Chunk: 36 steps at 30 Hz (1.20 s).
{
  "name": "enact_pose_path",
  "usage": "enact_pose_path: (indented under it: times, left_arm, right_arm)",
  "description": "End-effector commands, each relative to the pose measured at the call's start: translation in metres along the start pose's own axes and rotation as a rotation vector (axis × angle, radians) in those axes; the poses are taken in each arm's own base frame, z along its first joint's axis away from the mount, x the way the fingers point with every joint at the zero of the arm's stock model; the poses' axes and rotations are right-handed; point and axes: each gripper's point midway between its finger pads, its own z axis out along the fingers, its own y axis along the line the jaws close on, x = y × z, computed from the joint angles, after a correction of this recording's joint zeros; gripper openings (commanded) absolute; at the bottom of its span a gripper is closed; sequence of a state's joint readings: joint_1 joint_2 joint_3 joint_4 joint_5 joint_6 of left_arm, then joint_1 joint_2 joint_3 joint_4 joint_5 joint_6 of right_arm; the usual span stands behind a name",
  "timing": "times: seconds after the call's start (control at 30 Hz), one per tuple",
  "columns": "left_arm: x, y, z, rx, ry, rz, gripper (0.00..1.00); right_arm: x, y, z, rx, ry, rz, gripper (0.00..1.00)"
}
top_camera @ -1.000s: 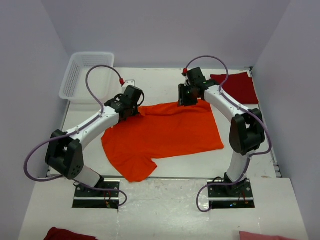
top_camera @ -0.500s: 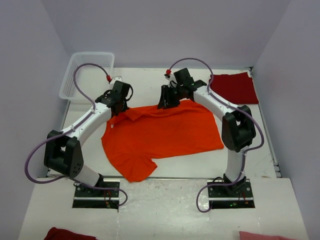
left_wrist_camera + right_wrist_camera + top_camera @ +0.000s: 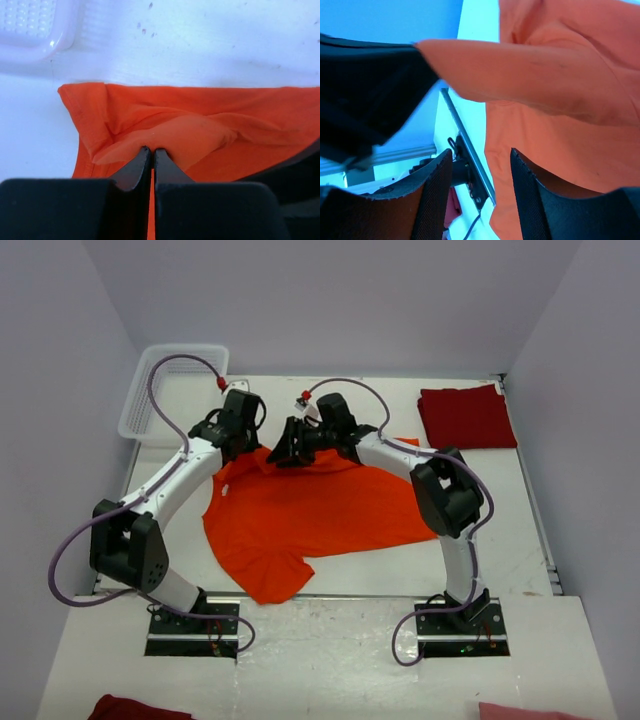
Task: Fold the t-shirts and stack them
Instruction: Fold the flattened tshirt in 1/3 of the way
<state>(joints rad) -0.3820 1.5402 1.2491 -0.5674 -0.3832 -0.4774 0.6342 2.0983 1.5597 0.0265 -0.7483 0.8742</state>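
The bright orange t-shirt (image 3: pixel 325 510) lies spread across the middle of the table, its far edge bunched up. My left gripper (image 3: pixel 246 445) is at the shirt's far left corner, and in the left wrist view it (image 3: pixel 151 149) is shut on a raised fold of orange cloth (image 3: pixel 190 135). My right gripper (image 3: pixel 280 454) hangs just to the right of it over the same edge. In the right wrist view it (image 3: pixel 481 156) is open with nothing between its fingers and orange cloth (image 3: pixel 560 140) beyond. The dark red t-shirt (image 3: pixel 467 417) lies folded at the back right.
A white lattice basket (image 3: pixel 175 390) stands at the back left corner, also seen as a rim (image 3: pixel 30 25) in the left wrist view. A dark red cloth (image 3: pixel 135 708) and a pink cloth (image 3: pixel 525 710) lie at the near edge, beside the arm bases. Walls close three sides.
My right gripper has travelled left along the shirt's far edge, up to the left gripper, and its jaws have widened. The left gripper has shifted slightly back, still pinching the cloth.
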Motion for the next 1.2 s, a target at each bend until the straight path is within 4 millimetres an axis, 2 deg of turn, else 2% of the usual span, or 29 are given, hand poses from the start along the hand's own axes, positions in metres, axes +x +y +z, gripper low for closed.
enact_pose_path:
  times: [0.0, 0.17, 0.2, 0.37, 0.4, 0.43, 0.5, 0.53, 0.57, 0.6, 0.7, 0.73, 0.77, 0.9, 1.0, 1.17]
  left_arm:
    - [-0.028, -0.013, -0.008, 0.06, -0.047, 0.014, 0.0]
    - [-0.038, -0.022, -0.008, 0.085, -0.055, 0.011, 0.0]
    - [-0.038, -0.023, -0.007, 0.09, -0.05, 0.013, 0.0]
    - [-0.036, -0.026, -0.006, 0.105, -0.046, 0.013, 0.0]
    - [-0.036, -0.026, -0.007, 0.108, -0.046, 0.014, 0.0]
    - [-0.037, -0.026, -0.007, 0.107, -0.048, 0.015, 0.0]
    - [-0.036, -0.025, -0.008, 0.106, -0.047, 0.019, 0.0]
    - [-0.037, -0.025, -0.009, 0.108, -0.05, 0.019, 0.0]
    - [-0.036, -0.025, -0.008, 0.106, -0.047, 0.022, 0.0]
    - [-0.036, -0.024, -0.009, 0.103, -0.048, 0.025, 0.0]
    - [-0.038, -0.025, -0.009, 0.11, -0.052, 0.024, 0.0]
    - [-0.038, -0.026, -0.009, 0.112, -0.053, 0.024, 0.0]
    - [-0.037, -0.027, -0.009, 0.116, -0.05, 0.024, 0.0]
    - [-0.04, -0.029, -0.011, 0.132, -0.053, 0.024, 0.0]
    - [-0.044, -0.03, -0.015, 0.137, -0.062, 0.025, 0.0]
    - [-0.051, -0.031, -0.017, 0.144, -0.068, 0.025, 0.0]
  right_arm:
    - [-0.022, 0.007, -0.004, 0.021, -0.094, 0.01, 0.51]
    - [-0.02, -0.009, -0.011, 0.093, -0.149, 0.026, 0.5]
    - [-0.015, -0.018, -0.012, 0.108, -0.15, 0.049, 0.5]
    - [-0.018, -0.018, -0.006, 0.002, -0.218, 0.138, 0.5]
    - [-0.012, -0.027, -0.004, -0.008, -0.222, 0.17, 0.5]
    - [-0.018, -0.017, -0.002, -0.079, -0.258, 0.182, 0.5]
    - [-0.011, -0.025, 0.002, -0.098, -0.275, 0.227, 0.5]
    - [-0.019, -0.016, 0.002, -0.149, -0.322, 0.216, 0.5]
    - [-0.016, -0.023, 0.002, -0.134, -0.344, 0.231, 0.51]
    - [-0.017, -0.019, 0.003, -0.147, -0.375, 0.23, 0.52]
    - [-0.023, -0.025, 0.005, -0.161, -0.439, 0.272, 0.52]
    - [-0.027, -0.02, 0.005, -0.198, -0.455, 0.3, 0.53]
    - [-0.029, -0.028, 0.009, -0.196, -0.468, 0.329, 0.53]
    - [-0.035, -0.03, 0.019, -0.218, -0.503, 0.378, 0.54]
    - [-0.032, -0.034, 0.027, -0.202, -0.518, 0.406, 0.54]
    - [-0.027, -0.036, 0.024, -0.191, -0.558, 0.4, 0.54]
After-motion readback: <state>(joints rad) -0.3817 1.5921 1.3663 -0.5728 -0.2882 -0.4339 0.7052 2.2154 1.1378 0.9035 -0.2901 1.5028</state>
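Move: Close to the left of the right hand's fingertips hangs the t-shirt's raised fold, roughly 2 cm farther out, 2 cm to the left and 2 cm lower. From the left hand, which already pinches its top, the fold is about 1 cm back, 2 cm right and 3 cm down. The shirt's far left corner lies some 12 cm to the left hand's left, level with it. The flat shirt body's middle is about 12 cm back and 7 cm right of the right hand; both lie roughly 12 cm below. Bringing its open fingers down about 6 cm beside the raised fold, the right hand drifts a little right, rises briefly, then sinks again while edging some 3 cm forward beneath the fold, turning about 30 degrees clockwise with its left side rolling up. The left hand keeps its pinch and shifts 2 to 3 cm forward, right and up, mostly early on. The right fingers stay open. ##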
